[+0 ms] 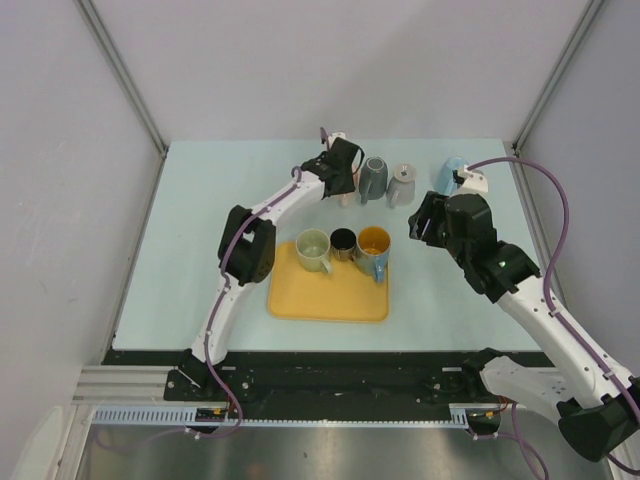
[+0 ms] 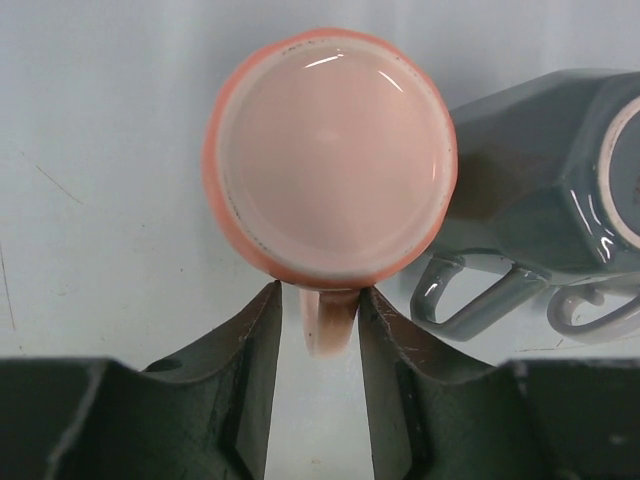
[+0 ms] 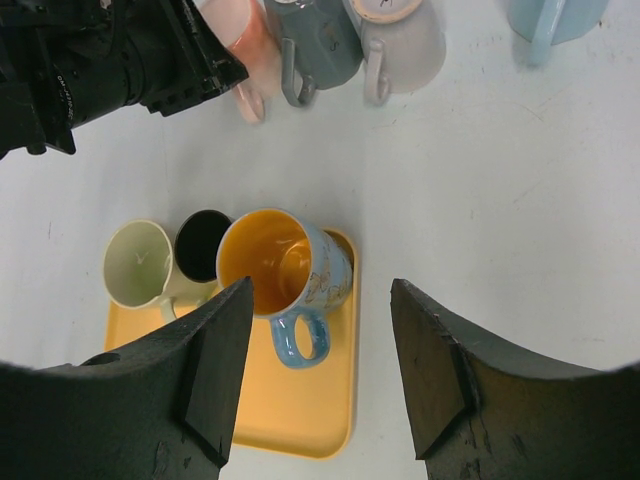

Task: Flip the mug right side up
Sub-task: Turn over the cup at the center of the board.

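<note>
A pink mug (image 2: 330,150) stands upside down on the table, its base toward the left wrist camera and its handle pointing at the gripper. My left gripper (image 2: 320,295) straddles that handle. The right finger touches it and a thin gap shows at the left finger, so the jaws are open but narrow. In the top view the left gripper (image 1: 340,165) covers most of the pink mug (image 1: 347,197). My right gripper (image 3: 320,285) hovers open and empty above the table's right side (image 1: 425,222).
An upside-down grey-blue mug (image 2: 560,190) sits close beside the pink one, followed by a light grey mug (image 1: 401,185) and a light blue mug (image 1: 452,172). An orange tray (image 1: 330,300) holds upright pale green (image 1: 313,248), black (image 1: 343,241) and blue-and-orange (image 1: 374,245) mugs.
</note>
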Controlling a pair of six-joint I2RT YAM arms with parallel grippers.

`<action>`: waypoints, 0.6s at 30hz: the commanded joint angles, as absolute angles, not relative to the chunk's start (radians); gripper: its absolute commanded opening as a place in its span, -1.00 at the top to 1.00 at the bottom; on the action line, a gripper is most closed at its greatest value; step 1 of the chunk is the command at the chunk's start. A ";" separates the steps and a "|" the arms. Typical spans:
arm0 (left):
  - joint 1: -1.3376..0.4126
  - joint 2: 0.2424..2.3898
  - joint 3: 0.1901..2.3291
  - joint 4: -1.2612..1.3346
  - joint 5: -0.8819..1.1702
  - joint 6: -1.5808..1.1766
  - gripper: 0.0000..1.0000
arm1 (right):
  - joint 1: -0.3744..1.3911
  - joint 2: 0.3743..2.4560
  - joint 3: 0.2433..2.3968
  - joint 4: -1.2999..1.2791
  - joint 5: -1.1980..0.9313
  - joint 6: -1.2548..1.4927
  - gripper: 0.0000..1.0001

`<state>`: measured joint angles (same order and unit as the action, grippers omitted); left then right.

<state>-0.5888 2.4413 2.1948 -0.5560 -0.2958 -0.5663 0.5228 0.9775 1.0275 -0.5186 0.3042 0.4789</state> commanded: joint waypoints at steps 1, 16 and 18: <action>-0.560 2.407 2.200 -0.565 -0.339 -0.545 0.15 | 0.514 0.959 1.022 -0.496 0.290 0.492 -0.23; -0.534 2.344 2.129 -0.563 -0.272 -0.399 -0.32 | 0.512 0.963 1.003 -0.485 0.279 0.502 -0.23; -0.534 2.341 2.135 -0.561 -0.272 -0.377 -0.34 | 0.512 0.965 1.002 -0.482 0.278 0.503 -0.23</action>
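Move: Just at the handle of the upside-down peach mug, the open left fingers have the mug's middle about 5 cm ahead, level sideways and some 3 cm lower. The grey mug stands about 7 cm to the right of the peach mug, with the silver mug some 6 cm beyond that; back on the board, the black mug is about 11 cm behind the hand. From the right hand, the peach mug lies roughly 27 cm ahead, 14 cm left and 21 cm below. Opening its fingers clearly wider around the peach mug's handle, the left hand goes about 4 cm left and sinks some 2 cm, gathering pace, while the wrist rolls and tips slightly. The right-hand finger ends against the right side of the handle, pushing it along to the left. ##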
